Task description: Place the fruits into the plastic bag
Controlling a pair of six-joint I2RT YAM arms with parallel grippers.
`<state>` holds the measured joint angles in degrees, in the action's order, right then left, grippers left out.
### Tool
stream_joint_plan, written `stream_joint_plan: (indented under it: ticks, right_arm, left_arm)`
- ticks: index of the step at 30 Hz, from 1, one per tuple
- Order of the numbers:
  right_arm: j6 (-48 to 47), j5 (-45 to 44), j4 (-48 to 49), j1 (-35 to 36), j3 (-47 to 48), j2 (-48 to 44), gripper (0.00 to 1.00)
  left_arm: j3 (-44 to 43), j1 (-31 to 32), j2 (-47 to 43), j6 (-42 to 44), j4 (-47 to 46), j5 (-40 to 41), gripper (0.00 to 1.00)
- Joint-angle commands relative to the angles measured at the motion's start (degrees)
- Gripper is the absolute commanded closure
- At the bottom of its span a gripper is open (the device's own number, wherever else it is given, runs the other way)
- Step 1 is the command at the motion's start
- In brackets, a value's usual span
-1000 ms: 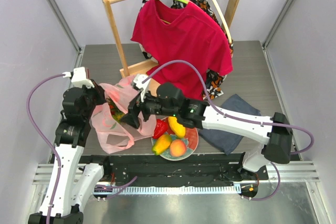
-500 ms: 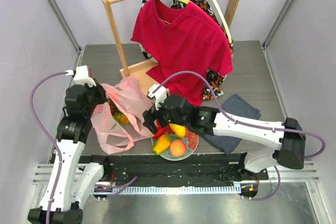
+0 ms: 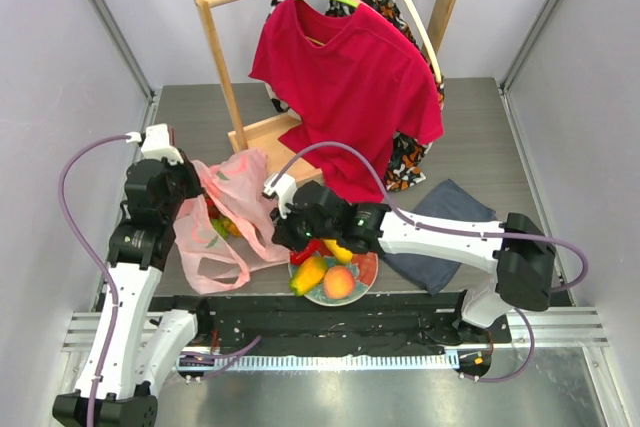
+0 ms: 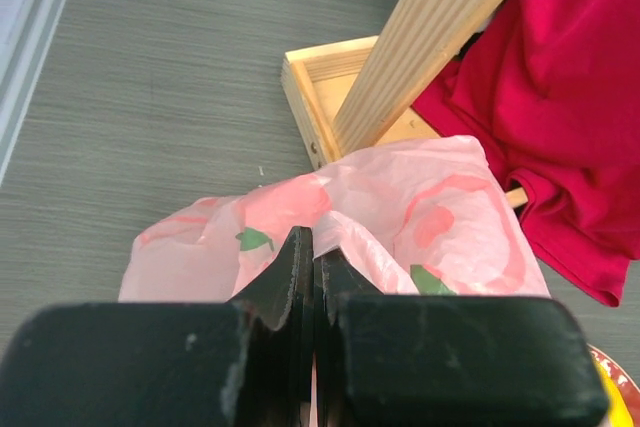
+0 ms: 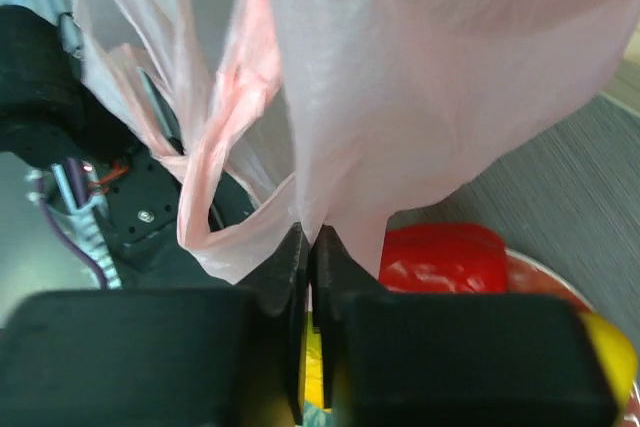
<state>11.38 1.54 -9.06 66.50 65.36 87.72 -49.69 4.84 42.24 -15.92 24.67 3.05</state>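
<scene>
The pink plastic bag [image 3: 228, 209] lies left of the red plate [image 3: 368, 269], with a few fruits [image 3: 216, 223] showing through its mouth. My left gripper [image 3: 193, 187] is shut on the bag's upper left rim, and the film [image 4: 420, 207] bunches at its tips [image 4: 313, 247]. My right gripper [image 3: 284, 231] is at the bag's right edge, jaws shut on a fold of bag film [image 5: 400, 97] at its tips [image 5: 310, 240]. On the plate sit a red pepper [image 3: 311, 246], a yellow mango [image 3: 339, 248], a yellow-orange fruit [image 3: 308, 273] and a peach [image 3: 340, 282]. The pepper [image 5: 440, 257] lies just beyond my right fingers.
A wooden rack [image 3: 222, 57] with a red T-shirt [image 3: 350, 77] stands behind the bag, its base [image 3: 262, 131] close to the bag's far side. A folded grey-blue cloth [image 3: 445, 232] lies right of the plate. The table's near edge runs just below the plate.
My right gripper drew back from the bag's mouth, swung over the plate, then came to the bag's right edge and closed on the film. The left gripper kept its hold.
</scene>
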Motion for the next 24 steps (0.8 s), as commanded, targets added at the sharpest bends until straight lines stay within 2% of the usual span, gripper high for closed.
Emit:
stream_joint_plan:
  ticks: [1,3,9,10,13,19,24]
  right_arm:
    - [-0.1,9.1,3.5,-0.2,9.3,1.0,0.99]
    - [0.2,12.1,3.2,-0.2,13.6,1.0,0.99]
    - [4.9,15.2,5.6,-0.3,21.9,0.0,0.99]
    - [5.7,15.2,6.6,-0.3,22.4,0.0,0.99]
    - [10.0,15.3,8.7,-1.9,23.1,0.5,0.99]
    - [21.4,18.3,17.6,-9.7,17.5,4.4,0.99]
    - [23.2,19.4,20.7,-11.7,16.0,8.1,0.99]
  left_arm:
    - [-6.3,-0.3,0.6,2.6,2.0,2.6,1.0]
    - [-9.3,-0.4,1.6,3.3,4.4,2.5,1.0]
    - [-27.5,-0.4,11.1,7.1,19.1,1.7,1.0]
    - [-31.7,-0.4,12.5,7.7,22.1,1.2,1.0]
    - [-36.3,-0.8,18.6,9.2,26.5,-1.3,1.0]
    - [-33.7,-1.4,28.0,9.3,28.3,-2.8,1.0]
    - [-30.2,-1.4,30.0,8.4,26.2,0.6,1.0]
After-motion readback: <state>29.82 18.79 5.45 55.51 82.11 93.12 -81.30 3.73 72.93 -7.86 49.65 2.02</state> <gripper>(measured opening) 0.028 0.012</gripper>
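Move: Hanging from both hands, the plastic bag has its fruit-filled body some 5 cm back, 6 cm right and 20 cm below the left hand, and about 7 cm ahead, 11 cm left and 11 cm below the right. From the right hand, the red pepper lies about 3 cm ahead and 4 cm right, the yellow mango 3 cm ahead and 11 cm right, the papaya 3 cm back and 6 cm right, all roughly 10 cm lower. Hoisting the bag by its rim with both hands: the right, its fingers finishing their pinch, swings up nearly 19 cm and 5 cm left, away from the bowl, its fingertips tilting up about 30 degrees, then goes 6 cm forward while sinking slightly. The left keeps its grip, jerks up 11 cm, then drops back level, easing 5 cm forward and tipping fingers down. ##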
